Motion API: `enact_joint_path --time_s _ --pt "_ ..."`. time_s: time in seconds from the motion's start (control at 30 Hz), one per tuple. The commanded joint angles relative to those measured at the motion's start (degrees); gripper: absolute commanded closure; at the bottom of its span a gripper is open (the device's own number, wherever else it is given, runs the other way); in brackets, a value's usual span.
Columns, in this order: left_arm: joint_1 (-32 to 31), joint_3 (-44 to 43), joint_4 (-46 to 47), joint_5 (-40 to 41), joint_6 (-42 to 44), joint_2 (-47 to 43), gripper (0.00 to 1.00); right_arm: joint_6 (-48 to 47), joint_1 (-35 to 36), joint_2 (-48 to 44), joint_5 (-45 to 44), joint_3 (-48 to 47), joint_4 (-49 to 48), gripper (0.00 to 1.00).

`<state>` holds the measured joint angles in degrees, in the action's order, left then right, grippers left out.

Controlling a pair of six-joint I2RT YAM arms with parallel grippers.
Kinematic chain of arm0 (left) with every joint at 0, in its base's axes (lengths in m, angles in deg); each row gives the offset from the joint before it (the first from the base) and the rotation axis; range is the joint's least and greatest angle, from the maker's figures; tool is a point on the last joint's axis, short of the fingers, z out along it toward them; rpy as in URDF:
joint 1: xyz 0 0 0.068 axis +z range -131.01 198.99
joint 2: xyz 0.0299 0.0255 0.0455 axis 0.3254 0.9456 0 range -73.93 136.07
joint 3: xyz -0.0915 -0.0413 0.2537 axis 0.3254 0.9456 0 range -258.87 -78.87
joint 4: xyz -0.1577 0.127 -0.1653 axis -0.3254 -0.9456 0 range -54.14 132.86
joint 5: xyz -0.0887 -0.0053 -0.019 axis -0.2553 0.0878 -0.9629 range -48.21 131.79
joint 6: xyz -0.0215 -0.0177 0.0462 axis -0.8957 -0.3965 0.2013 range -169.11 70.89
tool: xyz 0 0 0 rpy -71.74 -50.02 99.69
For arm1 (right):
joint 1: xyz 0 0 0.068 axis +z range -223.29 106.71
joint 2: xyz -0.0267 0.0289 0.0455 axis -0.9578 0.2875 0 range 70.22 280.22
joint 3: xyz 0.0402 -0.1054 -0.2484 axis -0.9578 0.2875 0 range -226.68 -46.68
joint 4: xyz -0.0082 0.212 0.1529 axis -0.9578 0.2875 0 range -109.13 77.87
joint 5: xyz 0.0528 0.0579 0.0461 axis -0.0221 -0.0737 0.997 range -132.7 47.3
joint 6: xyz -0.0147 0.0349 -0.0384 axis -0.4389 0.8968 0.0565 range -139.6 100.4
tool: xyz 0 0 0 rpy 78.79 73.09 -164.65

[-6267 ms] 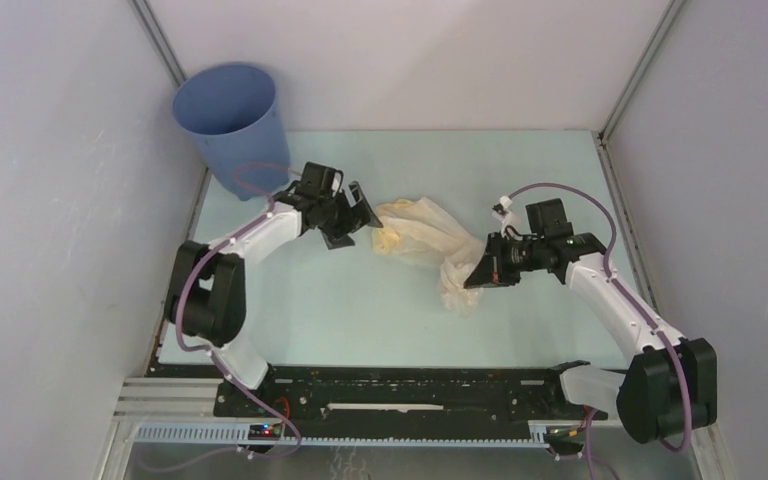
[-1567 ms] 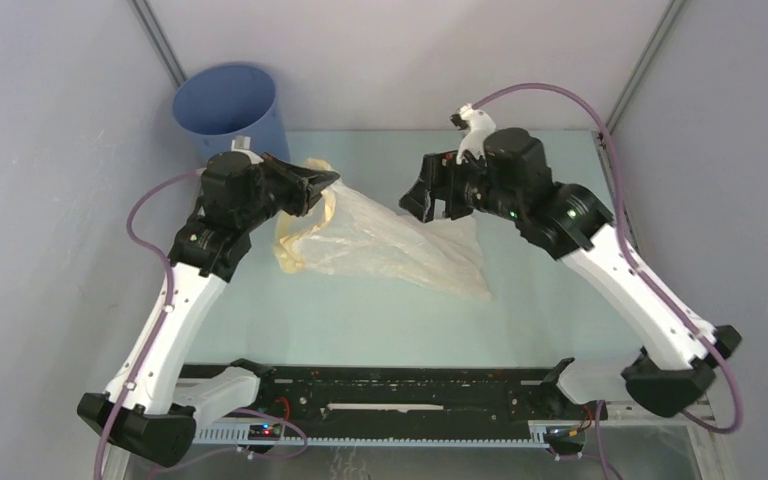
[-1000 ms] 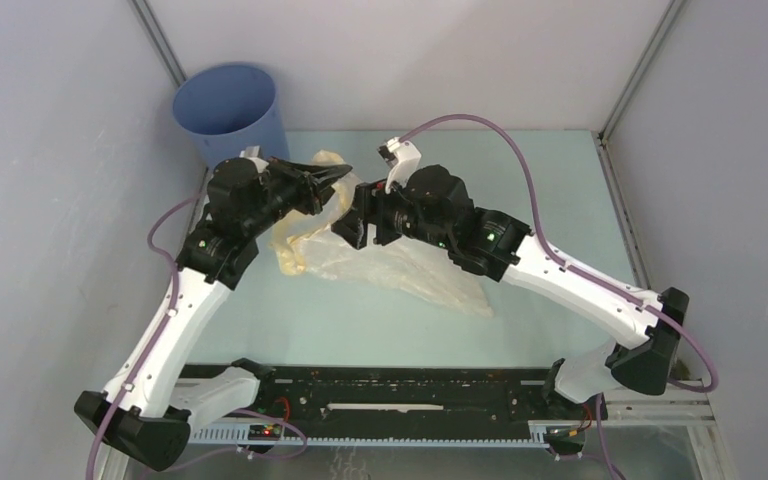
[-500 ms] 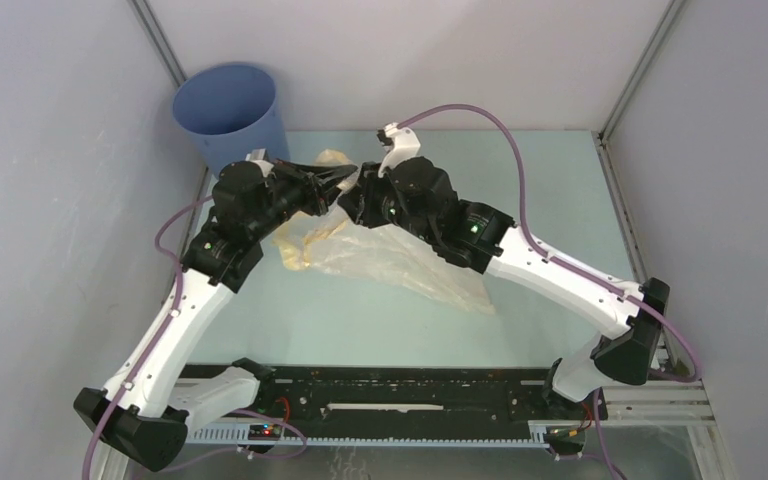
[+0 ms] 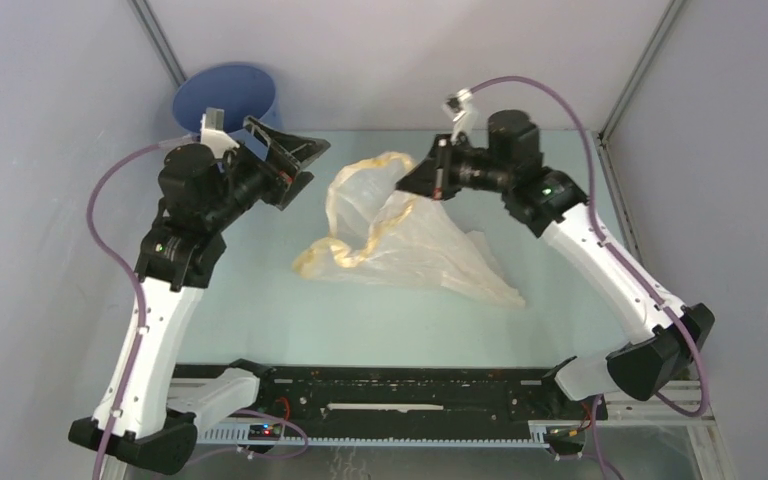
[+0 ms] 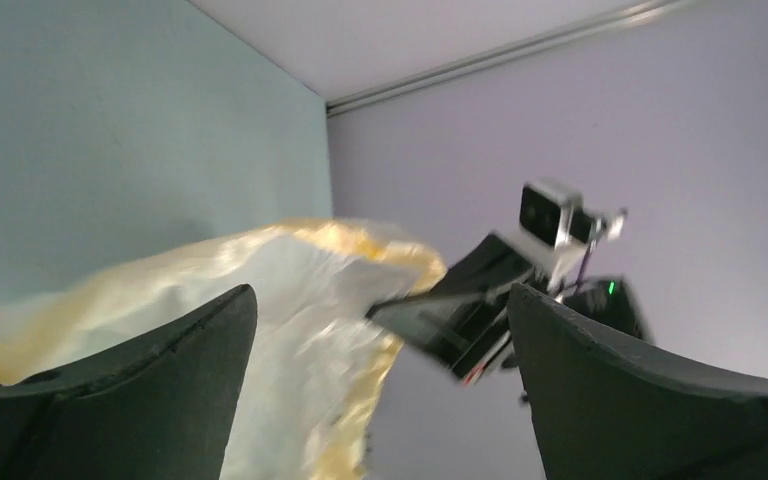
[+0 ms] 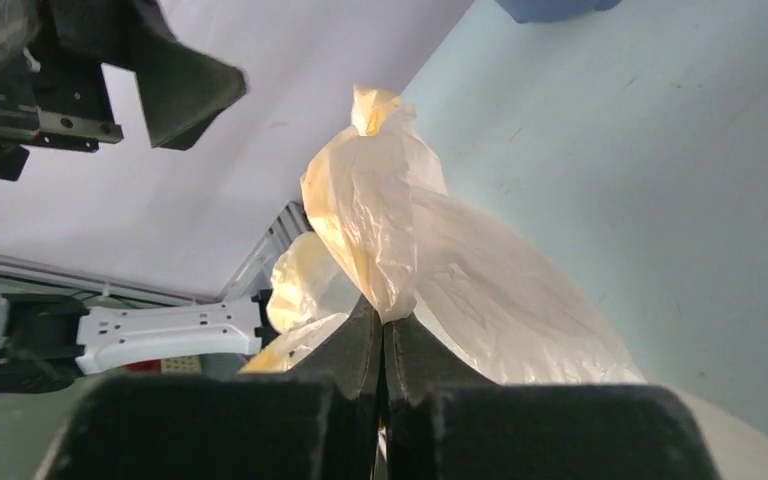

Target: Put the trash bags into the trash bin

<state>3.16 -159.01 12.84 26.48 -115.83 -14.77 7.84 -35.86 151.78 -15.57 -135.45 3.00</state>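
Observation:
The translucent white trash bag (image 5: 412, 235) with a pale yellow rim hangs from my right gripper (image 5: 413, 183), which is shut on its rim and holds it above the table; its lower end lies on the table. The pinch shows in the right wrist view (image 7: 384, 322), with the bag (image 7: 390, 230) rising from the closed jaws. My left gripper (image 5: 295, 168) is open and empty, left of the bag, in front of the blue trash bin (image 5: 228, 103) in the far left corner. In the left wrist view the bag (image 6: 290, 300) sits between the spread fingers without touching them.
Grey enclosure walls stand close on the left, back and right. The pale green table (image 5: 560, 170) extends to the right of the bag. A black rail (image 5: 400, 388) with the arm bases runs along the near edge.
My left gripper has let go of the bag's rim, opened and drawn back left toward the bin. My right gripper took the rim and pulled it up and to the right.

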Motion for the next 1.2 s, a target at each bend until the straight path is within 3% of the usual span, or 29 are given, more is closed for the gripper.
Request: enact_joint_path --time_s 0.0,0.3,0.47,0.67,1.07,1.17 --pt "0.18 -1.15 -10.07 -0.32 16.8 -1.74 0.0 3.82 -8.97 -4.1 22.46 1.52 -0.01 1.0" --pt "0.1 14.02 -8.17 -10.77 19.77 -3.43 0.0 15.05 -25.6 -7.47 38.21 4.31 -9.17 1.0" --pt "0.1 17.82 -8.98 -10.46 21.03 -1.44 0.03 16.39 -27.25 -10.97 38.2 5.82 -8.21 1.0" --pt "-0.43 17.74 -5.91 -15.6 23.58 3.28 0.0 13.11 -27.4 -13.92 37.44 7.47 -2.5 1.0" --pt "-1.79 17.39 0.28 -17.38 19.4 8.96 0.44 10.0 -27.76 -16.4 35.77 7.56 2.72 1.0" --pt "-2.27 16.42 0.76 -17.86 19.91 10.43 0.6 8.11 -27.76 -16.75 34.15 7.56 6.28 1.0"
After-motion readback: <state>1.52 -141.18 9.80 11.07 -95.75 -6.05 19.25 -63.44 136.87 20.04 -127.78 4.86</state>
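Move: The left gripper is empty; the trash bag's loose rim corner hangs some 23 cm below it, about 6 cm back and 5 cm to its left. The rim fold pinched by the right gripper is about 15 cm to the left hand's right, 1 cm back and 6 cm lower, and the trash bin stands roughly 23 cm ahead and 22 cm left, low. From the right gripper the loose corner lies about 19 cm left, 5 cm back and 17 cm down. Drop the open left gripper about 19 cm, easing slightly back at first, then drifting right and swinging clockwise some 20 degrees while its fingertips half close around the loose rim corner. Meanwhile keep the rim pinched in the right gripper and draw it about 12 cm right, then some 5 cm back, rising about 5 cm on the way. ##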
